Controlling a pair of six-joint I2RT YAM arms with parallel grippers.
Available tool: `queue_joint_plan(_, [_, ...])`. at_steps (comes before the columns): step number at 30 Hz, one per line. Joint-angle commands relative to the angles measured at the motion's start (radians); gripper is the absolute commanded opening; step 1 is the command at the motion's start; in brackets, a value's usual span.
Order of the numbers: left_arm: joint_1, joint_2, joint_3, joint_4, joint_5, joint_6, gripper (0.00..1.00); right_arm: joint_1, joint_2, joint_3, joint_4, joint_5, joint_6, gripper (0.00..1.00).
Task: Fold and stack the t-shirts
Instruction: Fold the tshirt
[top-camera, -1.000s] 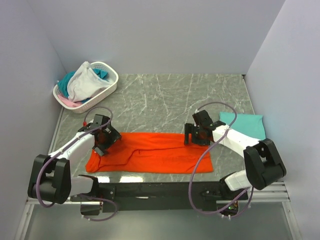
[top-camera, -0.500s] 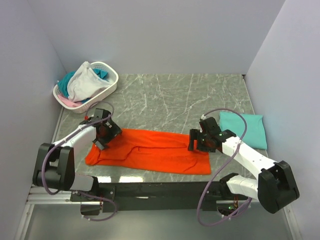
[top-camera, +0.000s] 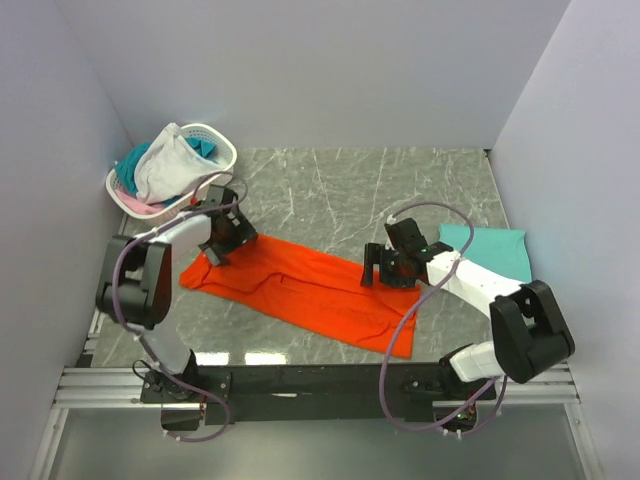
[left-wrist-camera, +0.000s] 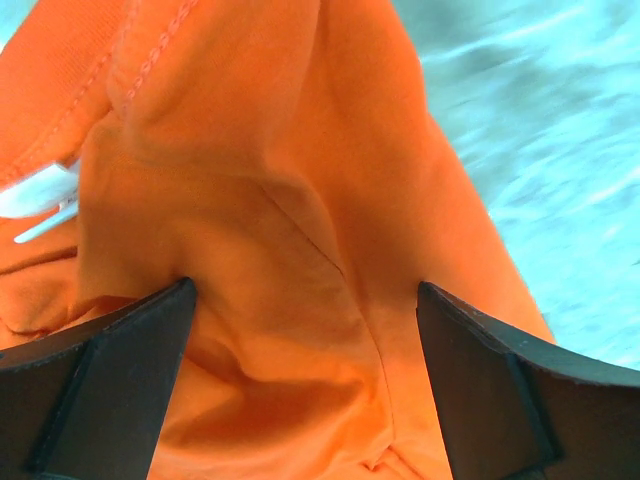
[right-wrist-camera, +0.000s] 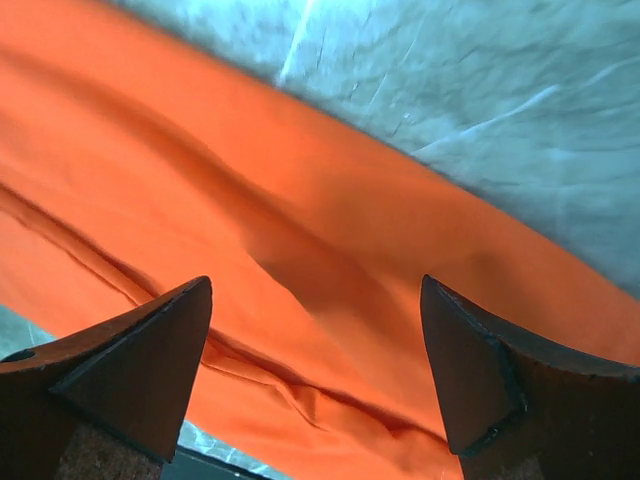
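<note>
A large orange t-shirt (top-camera: 300, 292) lies folded in a long strip, slanting from back left to front right. My left gripper (top-camera: 222, 240) is open over its back-left end. In the left wrist view the jaws (left-wrist-camera: 305, 290) stand wide apart with bunched orange cloth (left-wrist-camera: 260, 150) between them and a white label (left-wrist-camera: 35, 190) at the left. My right gripper (top-camera: 378, 270) is open over the strip's far edge near its right end. The right wrist view shows wrinkled orange cloth (right-wrist-camera: 200, 160) below the spread jaws (right-wrist-camera: 316, 282). A folded teal t-shirt (top-camera: 492, 252) lies at the right.
A white perforated basket (top-camera: 222, 172) stands at the back left with white (top-camera: 165, 165), teal and pink garments in it. The grey marble tabletop (top-camera: 340, 190) is walled on three sides. A black rail (top-camera: 320, 380) runs along the near edge.
The orange t-shirt has swung from lying level to slanting; its left end went back toward the basket along with my left gripper. My right gripper ended close to where it started. Both stayed open.
</note>
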Motion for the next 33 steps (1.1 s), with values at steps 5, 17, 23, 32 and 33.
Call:
queue_joint_plan(5, [-0.131, 0.323, 0.294, -0.011, -0.003, 0.033, 0.99, 0.022, -0.025, -0.09, 0.027, -0.073, 0.018, 0.91])
queue_joint_plan(17, [-0.237, 0.854, 1.143, -0.16, 0.172, 0.051, 0.99, 0.261, -0.249, -0.268, -0.086, -0.161, 0.113, 0.93])
queue_joint_plan(23, [-0.242, 0.957, 1.214, 0.091, 0.336, -0.052, 0.99, 0.386, -0.265, -0.296, -0.05, -0.221, 0.142, 0.93])
queue_joint_plan(32, [-0.266, 1.092, 1.345, 0.395, 0.416, -0.233, 0.99, 0.485, -0.17, -0.2, -0.023, -0.188, 0.129, 0.94])
queue_joint_plan(33, [-0.266, 1.106, 1.345, 0.415, 0.408, -0.243, 0.99, 0.486, -0.162, -0.19, -0.033, -0.183, 0.123, 0.94])
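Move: The folded orange t-shirt lies aslant under both hands, its middle about 20 cm right of the left hand and 13 cm back, 2 cm lower; from the right hand about 21 cm left and 3 cm back, 3 cm lower. The basket sits some 15 cm left of the left hand and 20 cm ahead. The teal t-shirt is roughly 27 cm right of the right hand and 5 cm ahead. The folded orange t-shirt is swung clockwise under both open grippers: the left hand drags its collar end forward and right, nearly 40 cm in all, onto the bare far middle of the table, rising slightly and tilting near the end. The right hand presses lower, then drags the hem end about 16 cm back and 7 cm left towards the near table edge, turning some 25 degrees counter-clockwise. ##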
